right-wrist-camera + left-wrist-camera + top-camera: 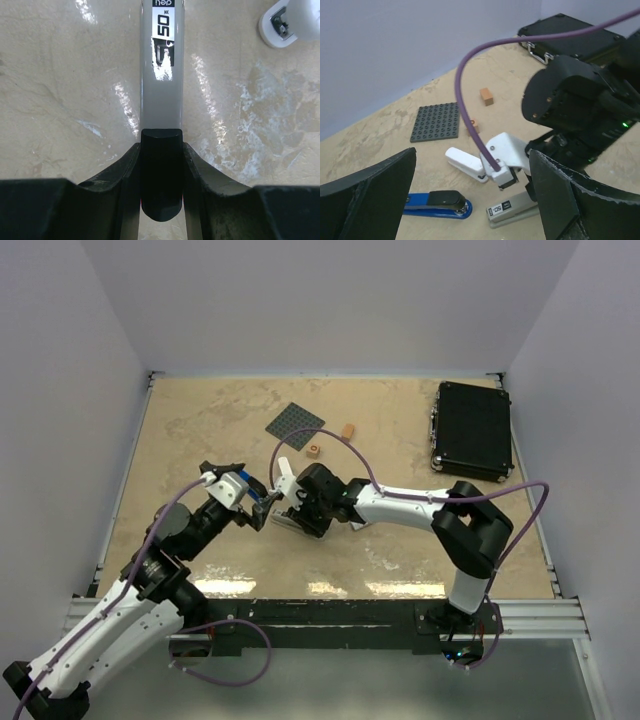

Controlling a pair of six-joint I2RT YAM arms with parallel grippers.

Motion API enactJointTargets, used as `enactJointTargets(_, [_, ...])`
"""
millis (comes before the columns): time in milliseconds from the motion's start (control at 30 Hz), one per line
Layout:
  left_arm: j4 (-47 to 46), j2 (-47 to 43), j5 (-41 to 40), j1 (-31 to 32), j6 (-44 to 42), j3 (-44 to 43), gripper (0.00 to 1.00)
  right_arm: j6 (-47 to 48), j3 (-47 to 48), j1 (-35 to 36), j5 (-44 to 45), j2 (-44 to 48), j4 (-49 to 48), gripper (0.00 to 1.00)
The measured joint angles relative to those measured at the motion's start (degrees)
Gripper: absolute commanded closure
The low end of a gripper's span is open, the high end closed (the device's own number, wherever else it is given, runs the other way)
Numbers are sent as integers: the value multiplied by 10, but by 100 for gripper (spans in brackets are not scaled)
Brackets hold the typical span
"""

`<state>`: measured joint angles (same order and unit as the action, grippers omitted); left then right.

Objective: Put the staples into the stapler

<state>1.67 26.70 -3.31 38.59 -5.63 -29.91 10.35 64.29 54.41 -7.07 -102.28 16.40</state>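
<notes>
A grey stapler [161,75] with a "50" label lies on the table. My right gripper [161,150] is shut on its black rear end [161,175]. It also shows in the left wrist view [512,210]. A blue stapler [435,205] lies just left of it and a white stapler [465,162] lies behind it. My left gripper [472,200] is wide open above the gap between the blue and grey staplers, holding nothing. In the top view the two grippers, left [258,512] and right [292,515], nearly meet. The staples box and its tray piece are out of view.
A dark grey studded baseplate [295,423] and two small orange blocks [348,430] [314,450] lie behind the staplers. A black case [473,430] sits at the far right. The right arm's purple cable [465,100] arcs across the left wrist view.
</notes>
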Motion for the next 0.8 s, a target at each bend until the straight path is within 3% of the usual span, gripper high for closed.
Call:
enactJointTargets(33, [3, 4, 14, 0, -6, -2, 0, 0, 3, 0, 0, -2, -2, 66])
enactJointTargets(67, [5, 7, 32, 0, -12, -3, 0, 0, 6, 0, 0, -2, -5, 55])
enactJointTargets(167, [9, 8, 75, 0, -24, -2, 0, -7, 7, 0, 3, 2, -5, 39])
enactJointTargets(300, [5, 10, 118, 0, -35, -2, 0, -31, 3, -10, 21, 45, 3, 31])
enactJointTargets(433, [-19, 60, 161, 0, -71, -2, 0, -75, -17, -93, 12, 148, -10, 18])
enactJointTargets(467, [-22, 85, 169, 0, -78, -3, 1, -85, -19, -115, 14, 169, -12, 5])
enactJointTargets(500, [-22, 114, 179, 0, -87, -7, 2, -98, -24, -142, 18, 191, -21, 2])
enactJointTargets(667, [-2, 265, 230, 0, -161, -33, 1, -170, -91, -193, 74, 299, -63, 2])
enactJointTargets(800, [40, 372, 262, 1, -229, -77, 6, -234, -150, -218, 103, 346, -76, 2])
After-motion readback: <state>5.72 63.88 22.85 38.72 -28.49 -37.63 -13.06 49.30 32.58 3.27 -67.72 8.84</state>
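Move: The grey stapler lies roughly 11 cm to the right of the empty left hand, level with it fore and aft, some 23 cm below. From that hand the blue stapler is about 10 cm ahead and 1 cm left, the white stapler 12 cm ahead and 8 cm right, both equally low. The right hand grips the grey stapler's black end, the stapler's middle 4 cm left and 2 cm ahead; the staples lie about 11 cm right and 2 cm ahead, 2 cm lower. Upward, right and forward, the right hand opens wide, lets go of the grey stapler's black end and climbs about 15 cm clear. The left hand, still open, eases right and a little back, then sinks towards the grey stapler, about 13 cm down and 9 cm right in all, turning clockwise and tipping its fingers some 30 degrees down; it doesn't reach the stapler. ##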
